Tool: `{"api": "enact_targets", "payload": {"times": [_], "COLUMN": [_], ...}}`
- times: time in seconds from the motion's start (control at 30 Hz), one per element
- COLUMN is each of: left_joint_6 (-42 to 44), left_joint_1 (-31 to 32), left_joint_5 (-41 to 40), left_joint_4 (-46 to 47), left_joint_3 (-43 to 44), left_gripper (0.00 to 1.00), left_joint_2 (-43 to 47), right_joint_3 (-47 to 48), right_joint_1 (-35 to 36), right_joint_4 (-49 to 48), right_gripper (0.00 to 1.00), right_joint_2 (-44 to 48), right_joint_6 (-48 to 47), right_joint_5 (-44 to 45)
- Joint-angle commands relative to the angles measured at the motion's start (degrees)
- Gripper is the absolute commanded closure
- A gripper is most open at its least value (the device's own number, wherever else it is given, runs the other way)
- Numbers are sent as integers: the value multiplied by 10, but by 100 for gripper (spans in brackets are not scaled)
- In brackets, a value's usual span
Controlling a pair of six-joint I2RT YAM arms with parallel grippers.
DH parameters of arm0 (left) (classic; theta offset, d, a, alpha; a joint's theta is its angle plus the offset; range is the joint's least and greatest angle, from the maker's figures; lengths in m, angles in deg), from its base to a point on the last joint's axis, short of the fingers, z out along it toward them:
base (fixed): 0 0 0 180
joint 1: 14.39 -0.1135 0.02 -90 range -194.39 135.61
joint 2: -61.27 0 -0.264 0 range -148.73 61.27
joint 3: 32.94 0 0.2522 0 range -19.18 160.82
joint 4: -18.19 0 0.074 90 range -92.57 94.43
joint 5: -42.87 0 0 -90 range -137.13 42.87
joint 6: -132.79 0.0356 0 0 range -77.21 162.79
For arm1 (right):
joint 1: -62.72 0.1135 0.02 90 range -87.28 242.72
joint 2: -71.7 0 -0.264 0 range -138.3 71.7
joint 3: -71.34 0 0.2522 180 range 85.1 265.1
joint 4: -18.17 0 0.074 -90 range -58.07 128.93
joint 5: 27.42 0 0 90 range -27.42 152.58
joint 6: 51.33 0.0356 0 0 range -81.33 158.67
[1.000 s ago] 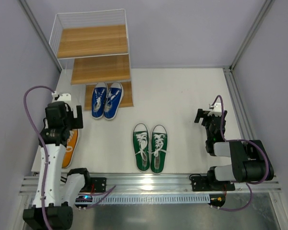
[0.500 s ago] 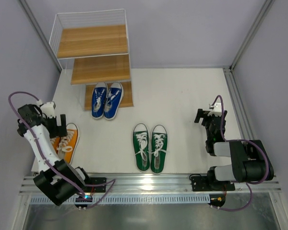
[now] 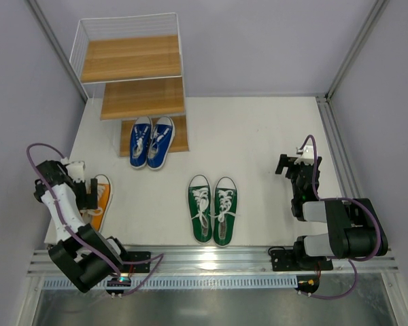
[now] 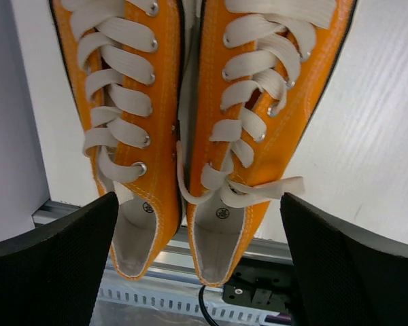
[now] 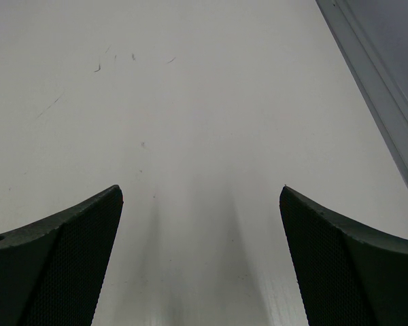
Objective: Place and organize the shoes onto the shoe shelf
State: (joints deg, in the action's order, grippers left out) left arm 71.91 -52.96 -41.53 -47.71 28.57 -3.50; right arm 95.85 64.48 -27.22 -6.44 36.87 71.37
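Three pairs of shoes show in the top view. The orange pair (image 3: 103, 198) lies at the near left, partly under my left arm. The green pair (image 3: 213, 208) lies mid-table. The blue pair (image 3: 151, 141) rests on the lowest board of the shoe shelf (image 3: 130, 58), whose upper two boards are bare. My left gripper (image 3: 88, 193) is open above the orange pair (image 4: 211, 136). In the left wrist view its fingers (image 4: 54, 265) stand either side of the two heels, holding nothing. My right gripper (image 5: 201, 189) is open over bare table at the right (image 3: 292, 165).
An aluminium rail (image 3: 217, 257) runs along the near edge, just behind the orange heels (image 4: 258, 285). A grey wall stands close on the left of the left arm. A metal frame rail (image 3: 336, 156) borders the table's right side.
My left arm's elbow swung in toward the table and its gripper came down and toward the near edge over the orange pair. The right arm has not moved.
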Motion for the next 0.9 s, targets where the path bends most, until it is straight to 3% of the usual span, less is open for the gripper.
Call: {"api": "enact_targets", "payload": {"times": [0.0, 0.17, 0.37, 0.6, 0.7, 0.73, 0.83, 0.87], "left_joint_6": [-10, 3, 8, 38, 73, 82, 118, 126], "left_joint_1": [-11, -12, -29, -30, -29, -29, -27, -27], "left_joint_5": [-30, -15, 10, 56, 80, 92, 95, 90], "left_joint_4": [62, 74, 84, 73, 40, 30, 12, 11], "left_joint_3": [2, -6, -5, -6, -8, -12, -25, -34], "left_gripper": [0, 0, 1, 13, 40, 62, 94, 100], "left_joint_2": [14, 17, -103, -143, -130, -125, -101, -97], "right_joint_3": [11, 11, 10, 11, 11, 11, 11, 10], "right_joint_1": [-2, -2, -1, -2, -1, -2, -2, -2], "right_joint_4": [-46, -46, -46, -46, -47, -46, -47, -46], "right_gripper": [3, 3, 3, 3, 3, 3, 3, 3], "right_joint_2": [-1, -2, -1, -1, -1, -1, -2, 0], "right_joint_6": [1, 1, 1, 1, 1, 1, 1, 1], "right_joint_5": [-4, -4, -4, -4, -4, -4, -4, -4]}}
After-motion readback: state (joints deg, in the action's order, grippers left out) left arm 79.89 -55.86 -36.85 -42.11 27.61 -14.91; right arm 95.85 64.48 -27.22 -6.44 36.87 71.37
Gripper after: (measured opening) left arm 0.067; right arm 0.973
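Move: The orange shoes stand side by side just under the left hand, their middle about 3 cm ahead, 1 cm left and 6 cm below. The blue pair, already on the shelf's bottom board, is some 24 cm ahead and 23 cm to the right of that hand; the green pair is about 2 cm ahead and 44 cm to its right. From the right hand, the orange shoes lie roughly 77 cm left and 16 cm back. The left hand's fingers pinch the adjoining inner sides of both orange shoes together, closing from wide open to nearly shut by the lower laces. Before that the hand, pointing down, eases about 2 cm to the left and slightly forward, then sinks some 5 cm over the gap between the shoes; it slips about 1 cm back to the right as the fingers shut. ##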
